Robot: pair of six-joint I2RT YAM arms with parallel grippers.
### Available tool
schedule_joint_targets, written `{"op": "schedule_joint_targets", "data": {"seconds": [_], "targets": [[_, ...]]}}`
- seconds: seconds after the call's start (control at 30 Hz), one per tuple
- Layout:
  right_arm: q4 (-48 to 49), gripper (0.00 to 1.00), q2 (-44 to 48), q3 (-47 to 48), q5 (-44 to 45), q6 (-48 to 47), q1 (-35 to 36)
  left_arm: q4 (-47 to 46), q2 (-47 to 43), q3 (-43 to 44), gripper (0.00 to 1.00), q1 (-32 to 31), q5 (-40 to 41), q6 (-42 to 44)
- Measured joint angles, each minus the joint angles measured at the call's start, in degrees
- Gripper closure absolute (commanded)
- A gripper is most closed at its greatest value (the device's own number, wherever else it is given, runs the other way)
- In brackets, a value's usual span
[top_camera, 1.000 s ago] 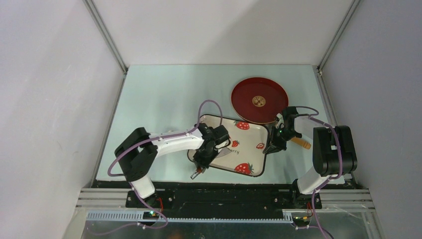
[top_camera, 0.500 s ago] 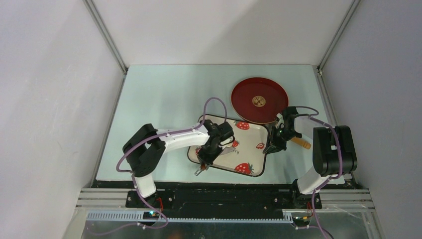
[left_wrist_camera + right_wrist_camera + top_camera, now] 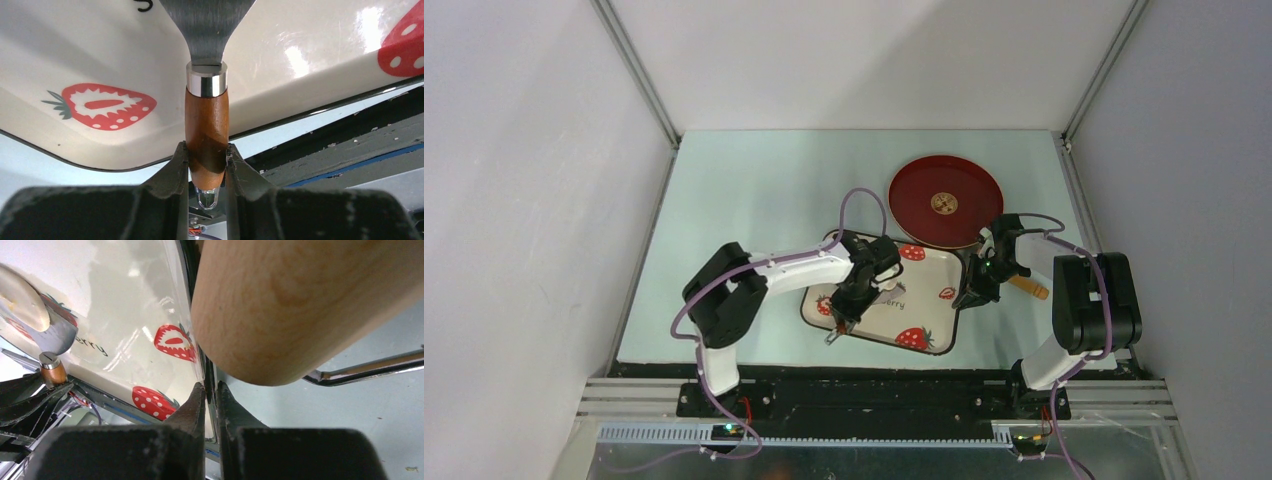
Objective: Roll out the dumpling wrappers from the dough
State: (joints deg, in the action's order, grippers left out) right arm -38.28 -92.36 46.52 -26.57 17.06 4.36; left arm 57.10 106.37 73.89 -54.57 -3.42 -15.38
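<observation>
My left gripper [image 3: 206, 150] is shut on the wooden handle [image 3: 206, 125] of a metal spatula, near the front left edge of the strawberry tray [image 3: 934, 272]. The blade [image 3: 207, 25] reaches over the tray floor. In the right wrist view a rounded, flat pale cream piece of dough [image 3: 20, 297] lies on the blade [image 3: 59, 336]. In the top view my left gripper [image 3: 839, 322] hides part of it. My right gripper [image 3: 210, 387] is shut on the tray's right rim [image 3: 197, 360]; it also shows in the top view [image 3: 972, 296]. No separate dumpling wrappers show.
A red plate [image 3: 944, 200] sits behind the tray, touching its far edge. A wooden rolling pin [image 3: 300, 305] lies on the table right of the tray, close above my right gripper; its end shows in the top view [image 3: 1029, 288]. A shiny metal rod [image 3: 370, 367] lies beneath it.
My left arm has swung to the right and forward, carrying the spatula further in over the tray. The right arm, tray and rolling pin have not moved.
</observation>
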Motion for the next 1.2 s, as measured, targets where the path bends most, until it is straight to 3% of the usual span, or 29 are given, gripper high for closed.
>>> {"op": "schedule_joint_targets", "data": {"seconds": [0.03,0.13,0.33,0.47,1.0,1.2], "targets": [[0.0,0.75,0.04,0.0,-0.07,0.0,0.0,-0.2,0.15,0.26,1.0,0.02,0.07,0.02],[0.07,0.58,0.44,-0.07,-0.39,0.31,-0.04,-0.46,0.26,0.44,1.0,0.07,0.57,0.04],[0.15,0.33,5.27,-0.31,-1.57,0.52,-0.09,-0.72,0.24,0.44,1.0,0.09,3.58,0.42],[0.2,0.24,8.59,-0.15,-2.49,0.9,-0.09,-1.11,-0.61,0.44,1.0,0.07,5.38,0.42],[-1.73,0.2,11.32,5.64,-2.32,0.87,-0.07,-3.58,-5.68,0.44,1.0,0.42,10.05,0.39],[-3.54,0.21,7.37,13.92,-0.55,0.83,0.37,-3.74,-7.08,0.92,1.0,1.33,10.29,0.35]]}}
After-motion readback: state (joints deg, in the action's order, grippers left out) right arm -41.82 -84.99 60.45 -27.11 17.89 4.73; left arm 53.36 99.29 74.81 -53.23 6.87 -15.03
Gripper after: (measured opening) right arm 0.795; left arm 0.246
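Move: The spatula held by the left gripper already carries the wrapper on its blade, some 10 cm ahead of that hand, 6 cm to its right and slightly lower; the red plate's middle lies about 26 cm ahead and 22 cm right. The right fingers are still shut on the tray's right rim; from them the plate is roughly 20 cm ahead and 3 cm left, the roller about 7 cm ahead and 4 cm right. Slide the left gripper level and forward a couple of cm with the spatula held firm, then keep going while lifting, about 5 cm forward and 4 cm up in all, tipping the blade upward some 15 degrees. Meanwhile open the right fingers wide, let go of the tray rim, and raise that hand about 9 cm, then on forward towards the plate, fingers tilting forward. ##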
